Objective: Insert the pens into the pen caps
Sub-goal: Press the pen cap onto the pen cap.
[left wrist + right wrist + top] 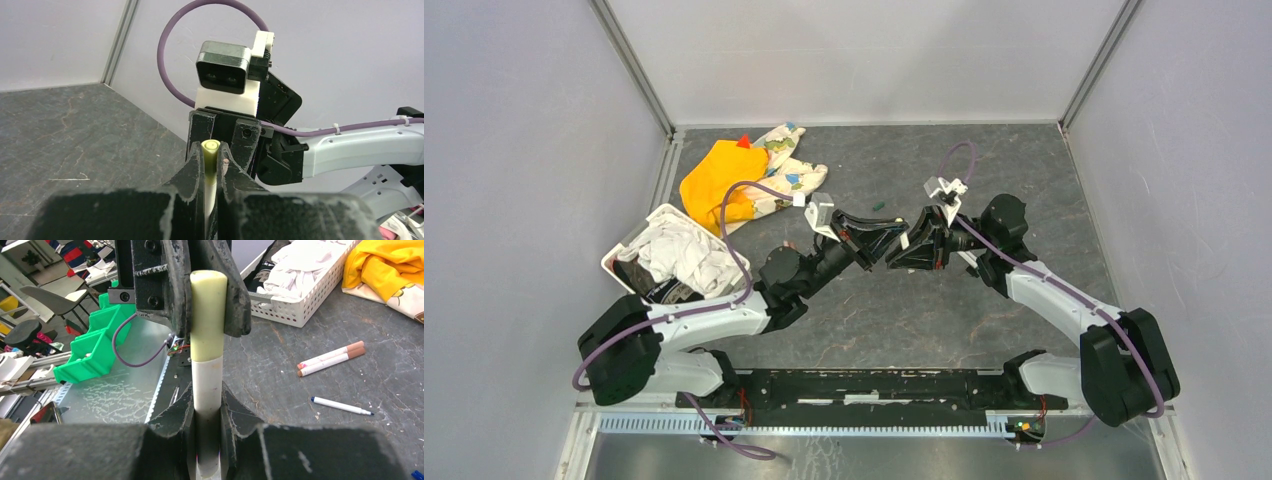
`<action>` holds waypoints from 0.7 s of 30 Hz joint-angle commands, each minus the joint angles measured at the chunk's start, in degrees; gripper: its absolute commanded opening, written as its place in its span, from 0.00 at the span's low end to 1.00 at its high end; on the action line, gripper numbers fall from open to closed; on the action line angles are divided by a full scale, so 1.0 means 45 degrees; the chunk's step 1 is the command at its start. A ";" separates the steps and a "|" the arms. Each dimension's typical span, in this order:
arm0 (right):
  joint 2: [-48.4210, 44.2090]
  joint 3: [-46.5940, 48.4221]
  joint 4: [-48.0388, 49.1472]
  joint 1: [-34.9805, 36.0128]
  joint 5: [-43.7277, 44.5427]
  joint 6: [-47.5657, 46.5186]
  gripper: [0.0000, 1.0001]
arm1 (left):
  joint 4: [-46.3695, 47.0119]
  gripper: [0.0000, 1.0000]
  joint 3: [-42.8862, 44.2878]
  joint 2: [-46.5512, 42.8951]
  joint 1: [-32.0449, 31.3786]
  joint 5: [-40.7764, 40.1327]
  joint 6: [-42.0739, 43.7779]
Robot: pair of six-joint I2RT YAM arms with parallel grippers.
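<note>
Both grippers meet tip to tip above the middle of the table. My right gripper is shut on the white barrel of a pen, which stands straight up from its fingers. A cream pen cap sits on the pen's far end, and my left gripper is shut on that cream cap. From above, the left gripper and the right gripper hide part of the pen and cap. A small dark green cap lies on the table behind them.
Two brown-capped pens and a thin blue-tipped pen lie on the table. A white basket of clothes stands at the left. An orange cloth and a patterned cloth lie behind it.
</note>
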 commanded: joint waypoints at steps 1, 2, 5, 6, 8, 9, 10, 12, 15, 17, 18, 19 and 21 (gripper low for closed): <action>-0.0387 0.0395 -0.0121 0.0206 0.2069 -0.1116 0.00 | -0.2048 0.02 -0.0283 -0.0425 -0.0024 0.1867 -0.1153; -0.0434 0.0397 -0.0191 0.0162 0.2096 -0.1150 0.00 | -0.2597 0.02 -0.0197 -0.0524 0.0027 0.1848 -0.0941; -0.0483 0.0473 -0.0290 0.0057 0.2129 -0.1060 0.00 | -0.3337 0.13 -0.0179 -0.0677 0.0174 0.1790 -0.0765; -0.0473 0.0492 -0.0289 0.0037 0.2128 -0.1013 0.00 | -0.3339 0.19 -0.0241 -0.0729 0.0206 0.1779 -0.0822; -0.0441 0.0475 -0.0292 0.0033 0.2158 -0.0952 0.00 | -0.3337 0.25 -0.0311 -0.0861 0.0260 0.1773 -0.0813; -0.0412 0.0475 -0.0292 0.0025 0.2164 -0.0922 0.00 | -0.3420 0.27 -0.0281 -0.0959 0.0270 0.1705 -0.0740; -0.0400 0.0494 -0.0292 0.0033 0.2152 -0.0902 0.00 | -0.3530 0.28 -0.0251 -0.1047 0.0288 0.1634 -0.0621; -0.0341 0.0529 -0.0292 0.0027 0.2132 -0.0875 0.00 | -0.3863 0.30 -0.0156 -0.1315 0.0324 0.1608 -0.0284; -0.0306 0.0553 -0.0282 0.0021 0.2113 -0.0873 0.00 | -0.5505 0.34 0.0486 -0.1652 0.0350 0.1575 0.0691; -0.0280 0.0534 -0.0301 0.0025 0.2097 -0.0904 0.00 | -0.6236 0.44 0.0740 -0.1890 0.0369 0.1632 0.1270; -0.0270 0.0543 -0.0311 0.0026 0.2075 -0.0919 0.00 | -0.6360 0.50 0.0719 -0.2074 0.0386 0.1672 0.1348; -0.0263 0.0534 -0.0311 0.0019 0.2077 -0.0914 0.00 | -0.6380 0.55 0.0624 -0.2323 0.0403 0.1694 0.1471; -0.0241 0.0567 -0.0311 0.0024 0.2047 -0.0914 0.00 | -0.6196 0.62 0.0388 -0.2598 0.0520 0.1712 0.1454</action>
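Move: The yellow cap already sits on the pen that my right hand holds upright, between my nearly shut left fingertips, within a centimetre of my left hand point. From my right hand, the cap's middle is some 6 cm straight above. Far below on the table, counted from my left hand, the white pen lies about 14 cm ahead and 13 cm left, and the brown pens about 14 cm ahead and 22 cm left. I let go of the yellow cap: my left fingers spread to more than half open while the hand sinks about 4 cm beside the pen, slips a centimetre or so left and back, and tips its fingers down some 15 degrees. My right hand keeps its pinch low on the pen and carries it about 2.5 cm forward, turning slightly clockwise, out from the left fingers. ##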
